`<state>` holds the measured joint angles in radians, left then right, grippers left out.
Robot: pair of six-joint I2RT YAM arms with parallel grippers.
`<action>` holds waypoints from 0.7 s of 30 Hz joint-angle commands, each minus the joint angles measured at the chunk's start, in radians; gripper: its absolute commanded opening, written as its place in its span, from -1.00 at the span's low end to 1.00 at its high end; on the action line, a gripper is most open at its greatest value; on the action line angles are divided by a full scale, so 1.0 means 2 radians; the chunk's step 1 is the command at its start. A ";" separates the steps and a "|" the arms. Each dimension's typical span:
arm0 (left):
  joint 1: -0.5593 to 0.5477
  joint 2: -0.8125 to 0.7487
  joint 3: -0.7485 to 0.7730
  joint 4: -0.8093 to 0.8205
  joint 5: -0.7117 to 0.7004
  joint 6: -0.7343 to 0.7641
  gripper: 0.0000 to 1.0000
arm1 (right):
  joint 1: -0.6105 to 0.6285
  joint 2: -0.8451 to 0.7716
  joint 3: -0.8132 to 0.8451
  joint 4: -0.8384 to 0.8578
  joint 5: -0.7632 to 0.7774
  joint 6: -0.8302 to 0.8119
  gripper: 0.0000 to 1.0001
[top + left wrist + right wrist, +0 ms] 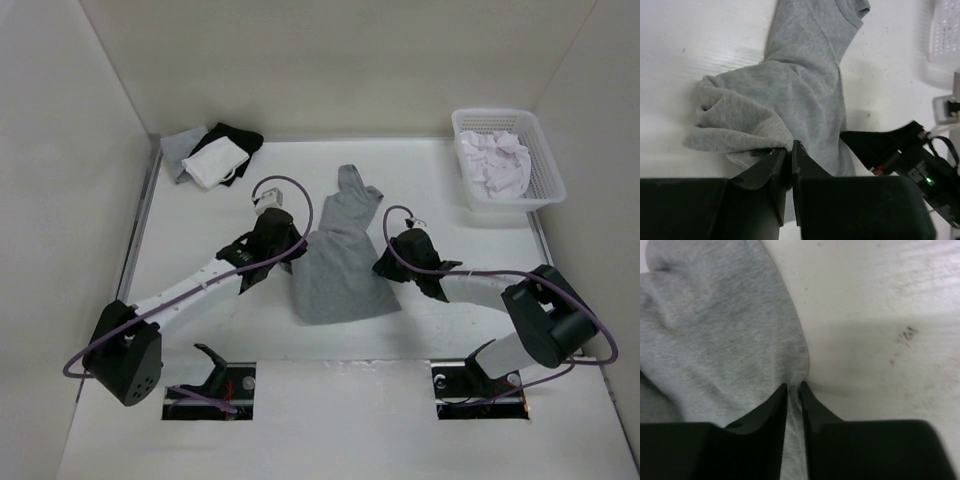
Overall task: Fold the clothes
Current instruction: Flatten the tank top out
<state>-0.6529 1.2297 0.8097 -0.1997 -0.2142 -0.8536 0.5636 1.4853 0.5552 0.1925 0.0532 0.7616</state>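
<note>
The clothes, a plain mid-grey sleeveless top, lie in the middle of the table with the straps pointing to the back. My left gripper is at the top's left edge. In the left wrist view its jaws are pressed together on a bunched fold of the grey knit. My right gripper is at the top's right edge. In the right wrist view its jaws pinch a ridge of the grey cloth that runs down between them.
A white basket holding a white garment stands at the back right. Black, white and light-grey cloth pieces lie at the back left. White walls close in the table. My right arm shows in the left wrist view.
</note>
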 commanded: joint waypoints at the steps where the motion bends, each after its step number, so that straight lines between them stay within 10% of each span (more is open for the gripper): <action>1: -0.005 -0.083 0.024 -0.167 -0.040 -0.052 -0.92 | -0.001 0.040 0.010 0.024 -0.019 -0.002 -0.78; 7: -0.016 -0.125 0.075 -0.330 -0.114 -0.085 -0.48 | -0.001 0.027 -0.003 0.042 -0.017 0.005 -0.98; 10: 0.029 -0.090 0.069 -0.295 -0.118 -0.047 -0.13 | -0.001 0.021 -0.008 0.046 -0.014 0.006 -1.00; 21: 0.111 0.005 0.005 -0.153 -0.097 0.079 0.01 | -0.006 -0.028 -0.022 0.043 0.027 0.008 -1.00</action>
<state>-0.4561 1.2263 0.8642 -0.5766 -0.3775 -0.7952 0.5629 1.4879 0.5243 0.2619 0.0582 0.7753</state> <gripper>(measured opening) 0.496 0.005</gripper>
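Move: My left hand holds the gathered left side of the tank top above the table. The bare patch I take it to is roughly 12 cm to its left, 10 cm back and 13 cm down. The middle of the tank top lies about 10 cm to that hand's right and 1 cm nearer me; its straps are some 16 cm farther out and 13 cm right. My right fingers are at the shirt's right edge, directly at the hand point on the table. I swing my left hand back and left, rising a little, about 6 cm each way, to fling the held side over the bare table. On the way its fingers open and let go. It then runs on left, forward and down over the shirt, turning roughly 25 degrees. My right hand stays at the right edge, closing its fingers on the cloth as an anchor. ##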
